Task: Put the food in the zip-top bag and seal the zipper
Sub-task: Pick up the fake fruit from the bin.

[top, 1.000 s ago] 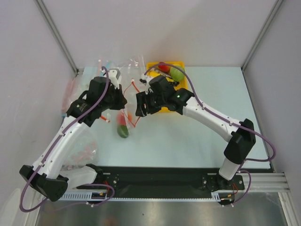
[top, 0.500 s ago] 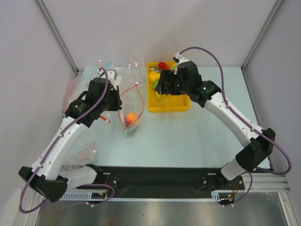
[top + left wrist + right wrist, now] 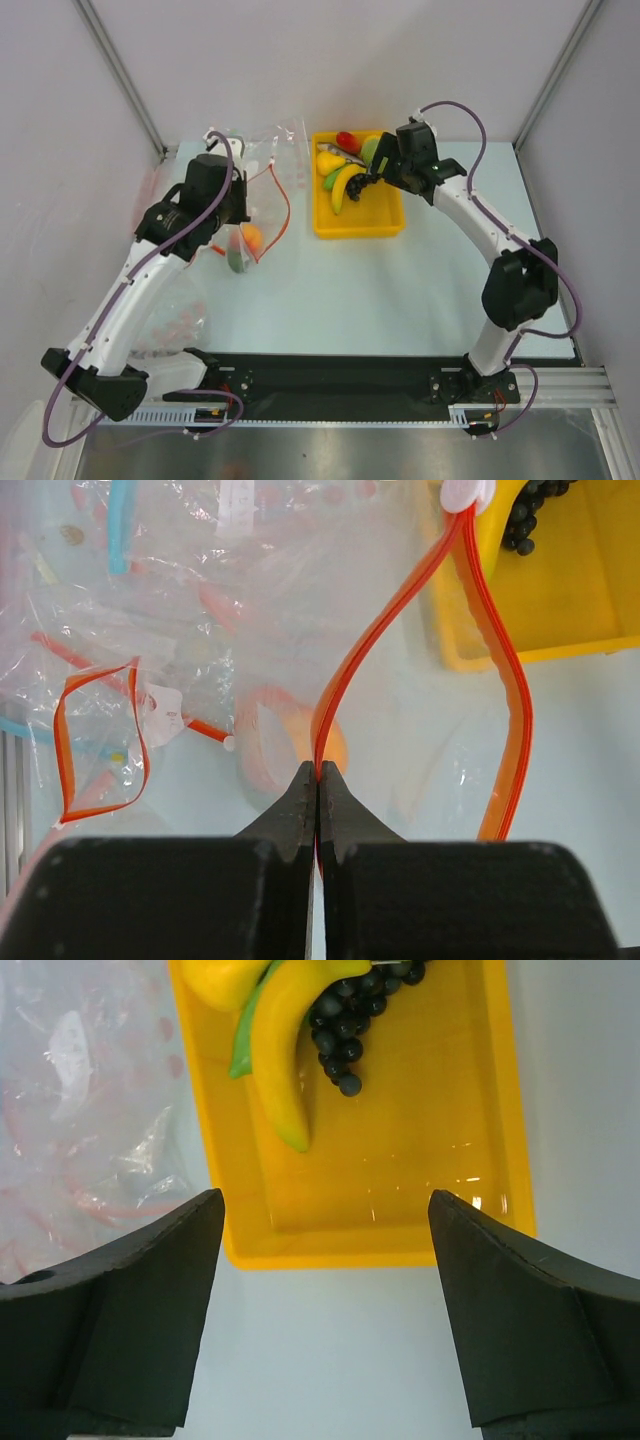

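Observation:
The clear zip-top bag (image 3: pixel 265 195) hangs at the back left with its mouth spread. My left gripper (image 3: pixel 318 772) is shut on one lip of the red zipper (image 3: pixel 400 610). An orange peach (image 3: pixel 252 236) and a green fruit (image 3: pixel 237 262) lie inside the bag; the peach (image 3: pixel 338 748) glows through the plastic. My right gripper (image 3: pixel 325 1200) stands open and empty over the yellow tray (image 3: pixel 400 1190). In the tray lie a banana (image 3: pixel 285 1050), a black grape bunch (image 3: pixel 350 1020), a yellow fruit, a red fruit and a green fruit (image 3: pixel 362 147).
Other clear pouches with blue strips (image 3: pixel 120 520) are piled at the back left, one with a red looped strip (image 3: pixel 100 735). Another crumpled pouch (image 3: pixel 170 320) lies by the left arm. Metal frame posts stand at both back corners.
My right gripper left the bag's mouth, opened, and swung right and back over the tray. The peach now lies in the bag. The left arm drew the bag slightly left.

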`<state>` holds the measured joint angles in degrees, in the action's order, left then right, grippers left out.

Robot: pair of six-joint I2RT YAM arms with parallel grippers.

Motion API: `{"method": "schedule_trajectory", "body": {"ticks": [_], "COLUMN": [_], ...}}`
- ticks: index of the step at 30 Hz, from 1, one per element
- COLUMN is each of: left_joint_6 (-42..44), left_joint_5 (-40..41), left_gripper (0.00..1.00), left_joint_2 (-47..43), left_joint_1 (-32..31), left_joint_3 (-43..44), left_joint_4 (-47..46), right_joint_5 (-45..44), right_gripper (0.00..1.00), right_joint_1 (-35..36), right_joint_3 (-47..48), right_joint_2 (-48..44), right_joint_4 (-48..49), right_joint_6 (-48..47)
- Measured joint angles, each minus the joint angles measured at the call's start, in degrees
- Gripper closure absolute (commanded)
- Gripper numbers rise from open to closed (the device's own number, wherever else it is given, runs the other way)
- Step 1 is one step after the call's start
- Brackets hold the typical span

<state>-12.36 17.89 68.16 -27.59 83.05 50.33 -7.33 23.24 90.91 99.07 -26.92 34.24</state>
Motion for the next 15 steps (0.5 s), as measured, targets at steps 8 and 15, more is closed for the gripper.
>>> {"method": "schedule_trajectory", "body": {"ticks": [8, 15], "left_joint_6": [-0.04, -0.09], "left_joint_5": [-0.68, -2.80], "left_gripper": [1.00, 1.00], "left_joint_2": [0.81, 1.60], "left_joint_1": [-0.02, -0.02], "left_joint_3": [-5.53, -6.93], "left_joint_4": [-2.95, -5.70], "right_joint_5": [-0.11, -0.35], "right_gripper": [0.16, 0.14], "right_joint_1": [0.31, 0.57], "right_joint_3": [6.78, 16.79], "right_joint_2": [13.33, 24.59], "right_joint_4": [1.22, 3.19], "right_joint_6": [6.19, 11.34]}}
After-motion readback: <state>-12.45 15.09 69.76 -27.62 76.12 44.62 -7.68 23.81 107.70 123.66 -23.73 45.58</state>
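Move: The green cabbage in the yellow bin is about 12 cm ahead of the right hand, 3 cm to its left and some 16 cm below. The black grapes sit about 4 cm ahead and 7 cm left of that hand, the banana 4 cm ahead and 11 cm left, and the red fruit 16 cm ahead and 10 cm left, all down in the bin. From the left hand the cabbage lies roughly 27 cm ahead, 28 cm to the right and 24 cm below. The green cabbage is approached by the open, empty right hand, which sinks about 8.5 cm into the space over the bin while reaching as far forward and some 5 cm left, turning slightly clockwise, fingers still wide. The open bag stays pinched at its orange zipper edge by the left hand, which lowers it about 4 cm. ##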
